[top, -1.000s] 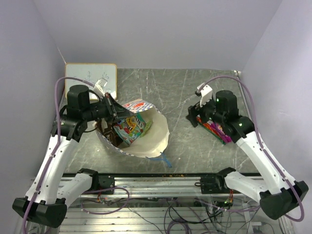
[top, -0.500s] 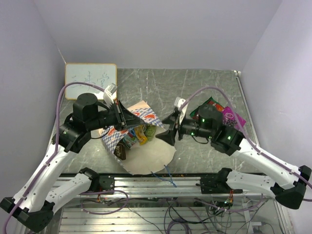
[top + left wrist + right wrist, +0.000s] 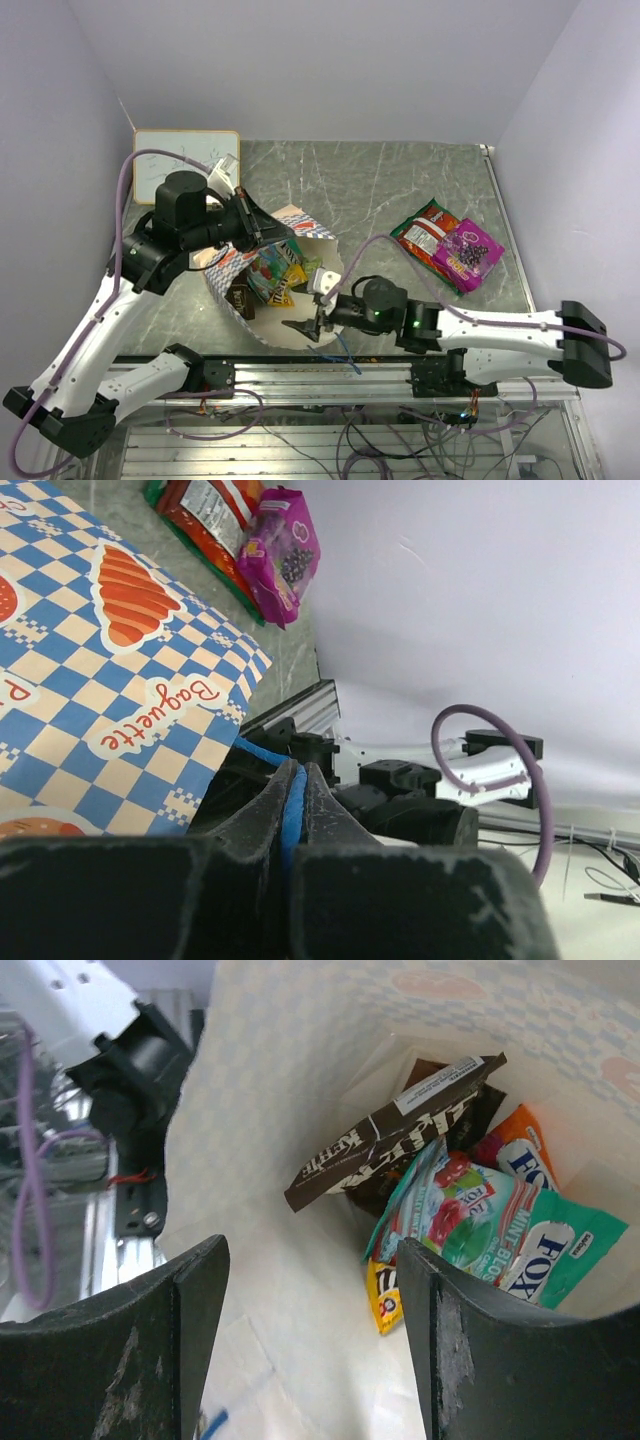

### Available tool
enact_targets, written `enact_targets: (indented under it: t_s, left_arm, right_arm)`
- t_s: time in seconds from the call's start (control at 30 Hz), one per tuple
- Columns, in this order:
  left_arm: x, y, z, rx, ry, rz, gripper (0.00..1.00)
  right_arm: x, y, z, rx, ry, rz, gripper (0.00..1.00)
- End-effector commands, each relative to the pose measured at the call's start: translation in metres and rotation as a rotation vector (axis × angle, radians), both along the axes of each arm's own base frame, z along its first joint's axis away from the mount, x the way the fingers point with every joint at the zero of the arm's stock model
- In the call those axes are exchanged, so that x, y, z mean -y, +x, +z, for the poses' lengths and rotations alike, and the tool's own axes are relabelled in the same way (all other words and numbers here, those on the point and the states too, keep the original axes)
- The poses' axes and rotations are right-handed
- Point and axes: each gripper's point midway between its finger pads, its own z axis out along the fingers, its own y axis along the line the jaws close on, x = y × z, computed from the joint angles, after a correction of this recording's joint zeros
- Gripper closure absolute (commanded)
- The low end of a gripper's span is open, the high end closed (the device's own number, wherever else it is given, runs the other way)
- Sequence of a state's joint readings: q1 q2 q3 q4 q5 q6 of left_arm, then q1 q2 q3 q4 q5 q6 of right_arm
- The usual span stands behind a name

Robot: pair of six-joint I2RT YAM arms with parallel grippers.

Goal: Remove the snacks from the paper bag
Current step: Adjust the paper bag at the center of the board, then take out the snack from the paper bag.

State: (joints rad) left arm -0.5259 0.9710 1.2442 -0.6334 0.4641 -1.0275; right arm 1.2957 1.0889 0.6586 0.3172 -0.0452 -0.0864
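Note:
The paper bag (image 3: 300,318) lies on its side with its mouth toward the near edge, its blue-and-white checkered band (image 3: 100,660) facing up. My left gripper (image 3: 258,228) is shut on the bag's blue cord handle (image 3: 291,805) and holds the upper edge raised. Inside are snacks: a brown packet (image 3: 390,1140), a mint-green packet (image 3: 500,1235), an orange one (image 3: 520,1150) and a small yellow one (image 3: 383,1305). My right gripper (image 3: 305,325) stands open at the bag's mouth, nothing between its fingers (image 3: 190,1310). A red-green packet (image 3: 425,235) and a purple packet (image 3: 470,252) lie out on the table at right.
A small whiteboard (image 3: 185,165) rests at the back left corner. The bag's second blue cord (image 3: 340,352) trails over the table's near edge by the metal rail. The right arm stretches low along the front edge.
My right arm has swung from the right side of the table, leaving the packets there, to the bag's mouth, its jaws a little narrower. The left gripper kept its hold while the bag shifted.

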Motion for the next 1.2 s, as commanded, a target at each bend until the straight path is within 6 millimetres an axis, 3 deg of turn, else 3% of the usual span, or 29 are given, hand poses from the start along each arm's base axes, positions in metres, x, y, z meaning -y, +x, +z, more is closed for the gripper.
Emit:
enact_targets:
  t_s: [0.0, 0.2, 0.43, 0.57, 0.73, 0.83, 0.97, 1.1, 1.17]
  left_arm:
    - [-0.011, -0.006, 0.001, 0.021, 0.019, 0.043, 0.93]
    - [-0.017, -0.01, 0.006, 0.019, 0.008, 0.076, 0.93]
    - [-0.014, -0.008, 0.021, 0.049, -0.015, 0.064, 0.93]
    - [-0.012, -0.008, 0.029, 0.074, -0.033, 0.053, 0.93]
    - [-0.015, -0.014, 0.035, 0.124, -0.044, 0.046, 0.93]
    - [-0.018, -0.014, 0.031, 0.12, -0.054, 0.063, 0.93]
    - [-0.018, -0.014, 0.027, 0.104, -0.057, 0.071, 0.93]
    - [-0.019, -0.011, 0.021, 0.094, -0.016, 0.07, 0.93]
    - [-0.02, -0.008, 0.022, 0.105, -0.012, 0.087, 0.93]
  right_arm:
    - [-0.025, 0.024, 0.02, 0.046, 0.162, -0.155, 0.32]
    - [-0.066, 0.028, 0.005, 0.024, 0.142, -0.174, 0.36]
    - [-0.088, 0.048, -0.036, -0.037, 0.064, -0.296, 0.41]
    - [-0.109, 0.054, -0.046, -0.097, 0.086, -0.331, 0.41]
    - [-0.128, 0.08, -0.086, -0.143, 0.063, -0.494, 0.42]
    - [-0.13, 0.09, -0.093, -0.129, 0.05, -0.556, 0.52]
    - [-0.131, 0.086, -0.077, -0.105, 0.075, -0.514, 0.85]
    - [-0.126, 0.075, -0.06, -0.111, 0.095, -0.445, 0.98]
    - [-0.121, 0.072, -0.051, -0.127, 0.087, -0.44, 1.0]
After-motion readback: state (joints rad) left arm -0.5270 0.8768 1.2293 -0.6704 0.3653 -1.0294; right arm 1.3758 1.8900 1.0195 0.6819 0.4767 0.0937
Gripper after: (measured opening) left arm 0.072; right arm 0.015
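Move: Inside the paper bag, the dark brown snack lies about 14 cm left of the open right hand, 7 cm farther out and 12 cm below. The teal candy bag is some 6 cm right of that snack and 5 cm beyond it; the yellow candy bag lies roughly 11 cm to its right and 2 cm farther out, both a little lower. From the left hand, the brown snack is about 12 cm left, 2 cm back and 25 cm down. Reaching some 13 cm left, 11 cm down and 8 cm forward into the bag's mouth, the right hand swings about 25 degrees clockwise, then shuts fully to pinch the near edge of the dark brown snack and rises a centimetre. The left hand keeps its grip on the blue handle and eases about 2 cm left. ##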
